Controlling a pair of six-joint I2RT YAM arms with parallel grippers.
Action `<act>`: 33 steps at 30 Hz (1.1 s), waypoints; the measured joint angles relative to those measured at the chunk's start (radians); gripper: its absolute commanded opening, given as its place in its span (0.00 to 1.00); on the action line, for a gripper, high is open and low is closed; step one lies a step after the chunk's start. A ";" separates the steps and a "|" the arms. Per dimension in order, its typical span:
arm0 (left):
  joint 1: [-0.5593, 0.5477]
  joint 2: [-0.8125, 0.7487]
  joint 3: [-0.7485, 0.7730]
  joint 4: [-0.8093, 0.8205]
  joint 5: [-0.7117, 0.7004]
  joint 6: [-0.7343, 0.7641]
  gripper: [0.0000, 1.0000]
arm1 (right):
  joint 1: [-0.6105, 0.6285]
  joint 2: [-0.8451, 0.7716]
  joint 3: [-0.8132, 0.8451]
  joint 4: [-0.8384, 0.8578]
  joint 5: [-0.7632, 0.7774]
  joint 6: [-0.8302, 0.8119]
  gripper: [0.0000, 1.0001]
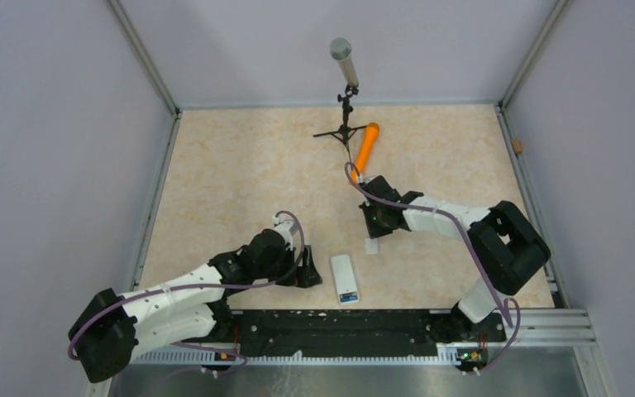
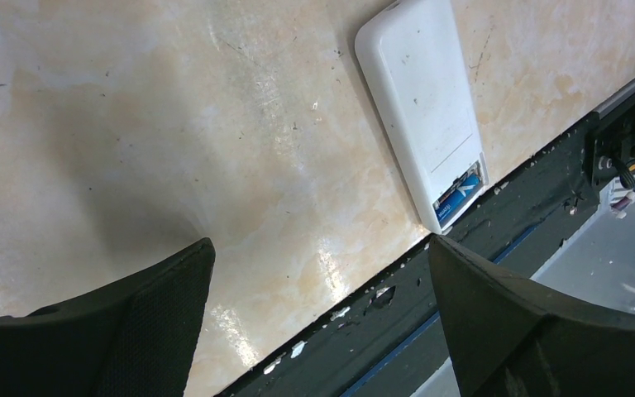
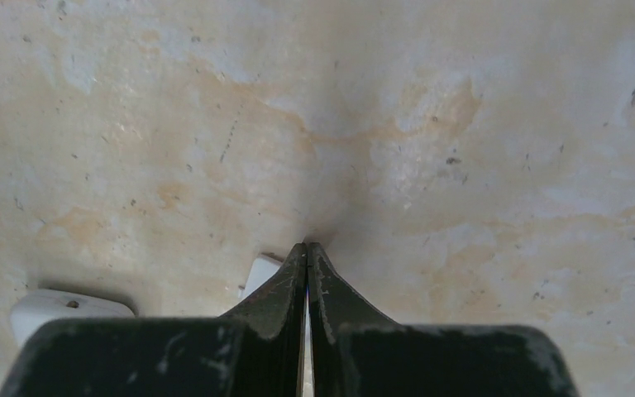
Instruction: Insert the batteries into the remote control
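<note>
The remote control (image 1: 345, 277) lies white back up near the table's front edge, also in the left wrist view (image 2: 420, 99). Its near end is uncovered, and blue-banded batteries (image 2: 460, 195) show inside the compartment. A small white cover piece (image 1: 371, 246) lies just beyond it, seen too in the right wrist view (image 3: 260, 273). My left gripper (image 2: 321, 244) stands wide open left of the remote, nothing between its fingers. My right gripper (image 3: 307, 246) is shut, empty, its tips low over the table beside the cover piece.
A grey microphone on a black tripod (image 1: 343, 62) stands at the back, with a long orange cylinder (image 1: 367, 146) lying next to it. A black rail (image 1: 339, 327) runs along the near edge. Grey walls close in three sides.
</note>
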 measured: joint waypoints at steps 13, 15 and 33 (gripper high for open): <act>0.001 0.000 -0.001 0.001 0.008 -0.007 0.99 | 0.105 -0.106 -0.103 -0.042 0.079 0.116 0.00; 0.001 0.000 -0.001 0.001 0.011 -0.007 0.99 | 0.129 -0.110 -0.104 -0.058 0.091 0.135 0.00; 0.001 0.000 -0.001 0.001 0.022 -0.010 0.99 | 0.204 -0.198 -0.173 -0.143 0.140 0.240 0.00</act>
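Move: The battery cover lies flat right by my right hand's closed fingertips, its middle about 2 cm back, 1 cm left and 1 cm lower. The remote's middle is some 12 cm back and 8 cm left of that hand, and its open battery slot is about 17 cm back and 7 cm left. From my open left hand, the cover lies about 11 cm ahead, 16 cm to the right and 4 cm lower. With my right fingers kept shut and skimming the table at an unchanged height, I keep pushing the battery cover by its far edge, dragging it back towards me about 8 cm, down along the remote's right side. My hand edges slightly right as it goes and the wrist barely turns. ##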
